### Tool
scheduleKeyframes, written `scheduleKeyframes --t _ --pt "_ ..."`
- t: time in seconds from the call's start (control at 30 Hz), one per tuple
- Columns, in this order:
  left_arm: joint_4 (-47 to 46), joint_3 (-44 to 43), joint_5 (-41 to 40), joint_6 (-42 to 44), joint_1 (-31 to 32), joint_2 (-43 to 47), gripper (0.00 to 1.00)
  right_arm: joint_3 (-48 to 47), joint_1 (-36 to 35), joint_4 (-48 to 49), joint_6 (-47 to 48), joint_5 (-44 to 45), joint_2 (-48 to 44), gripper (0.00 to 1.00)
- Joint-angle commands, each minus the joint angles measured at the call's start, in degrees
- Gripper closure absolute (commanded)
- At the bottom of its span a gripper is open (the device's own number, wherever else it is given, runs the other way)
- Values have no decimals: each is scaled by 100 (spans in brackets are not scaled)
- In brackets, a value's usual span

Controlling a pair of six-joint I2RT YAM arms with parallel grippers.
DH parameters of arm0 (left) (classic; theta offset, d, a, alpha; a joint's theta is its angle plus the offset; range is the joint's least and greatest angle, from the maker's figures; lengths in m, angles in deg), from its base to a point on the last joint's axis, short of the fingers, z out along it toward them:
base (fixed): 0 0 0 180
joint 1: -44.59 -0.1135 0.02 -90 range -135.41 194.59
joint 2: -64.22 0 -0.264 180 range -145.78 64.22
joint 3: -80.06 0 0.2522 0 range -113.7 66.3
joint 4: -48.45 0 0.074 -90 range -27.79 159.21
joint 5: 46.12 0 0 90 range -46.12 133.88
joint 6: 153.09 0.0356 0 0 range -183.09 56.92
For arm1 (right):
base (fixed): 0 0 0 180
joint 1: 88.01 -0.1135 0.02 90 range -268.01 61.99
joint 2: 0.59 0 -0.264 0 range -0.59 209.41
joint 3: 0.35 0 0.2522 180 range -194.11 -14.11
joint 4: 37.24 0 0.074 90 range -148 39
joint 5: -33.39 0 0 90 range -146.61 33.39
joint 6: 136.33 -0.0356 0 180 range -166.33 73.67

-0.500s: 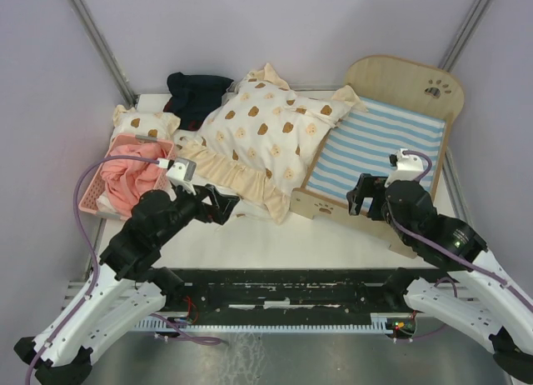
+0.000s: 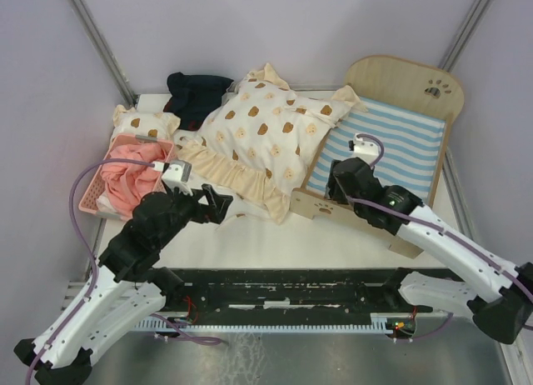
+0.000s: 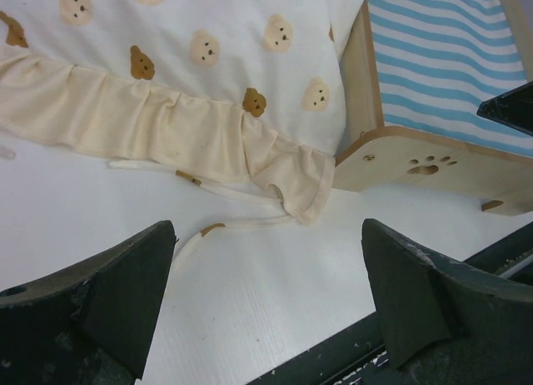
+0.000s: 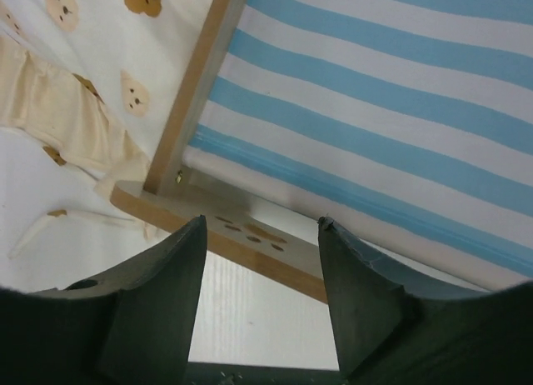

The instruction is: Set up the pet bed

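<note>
The pet bed stands at the back right: arched plywood headboard (image 2: 408, 81), blue-and-white striped mattress (image 2: 391, 143), low footboard (image 2: 321, 206) with a paw print. A cream bear-print quilt (image 2: 266, 143) lies bunched to its left, overlapping the bed's left side. My right gripper (image 2: 337, 178) hovers open over the mattress's near left corner; in the right wrist view its fingers (image 4: 261, 227) straddle empty air above the footboard (image 4: 166, 197) and mattress (image 4: 375, 110). My left gripper (image 2: 218, 203) is wide open above the bare table, near the quilt's frilled edge (image 3: 208, 143). Nothing lies between its fingers (image 3: 268, 235).
A pink basket (image 2: 96, 193) holding pink cloth (image 2: 133, 177) sits at the left. A small bear-print pillow (image 2: 146, 122) and a dark cloth (image 2: 196, 93) lie behind it. Thin quilt ties (image 3: 225, 227) trail on the white table. A black rail (image 2: 291, 285) marks the table's near edge.
My right arm has swung left and farther out, from beside the footboard to over the mattress's near left corner. The left gripper has shifted slightly left.
</note>
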Motion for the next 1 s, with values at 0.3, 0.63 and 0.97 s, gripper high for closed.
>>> scheduleKeyframes --t 0.3,0.63,0.97 --pt "-9 165 -392 -101 23 637 0 -807 -17 1683 -759 1020 2074 46" --pt "-32 222 -410 -31 23 852 2 -1454 168 1753 -834 1018 3473 54" --pt "4 224 -713 33 16 699 3 -1360 160 1163 -346 551 3633 79"
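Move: The grip spot on the top edge of the pet bed's left side board is about 11 cm ahead of the right hand, 7 cm left and 9 cm below. The front board's paw cutout lies roughly 4 cm ahead, 2 cm left and 12 cm down; the striped mat's middle some 20 cm ahead, 14 cm right. From the left hand that grip spot is about 14 cm ahead, 27 cm right and 12 cm below. The right hand reaches about 11 cm forward, leftward and down, its half-closed fingers closing astride the side board's top edge. ##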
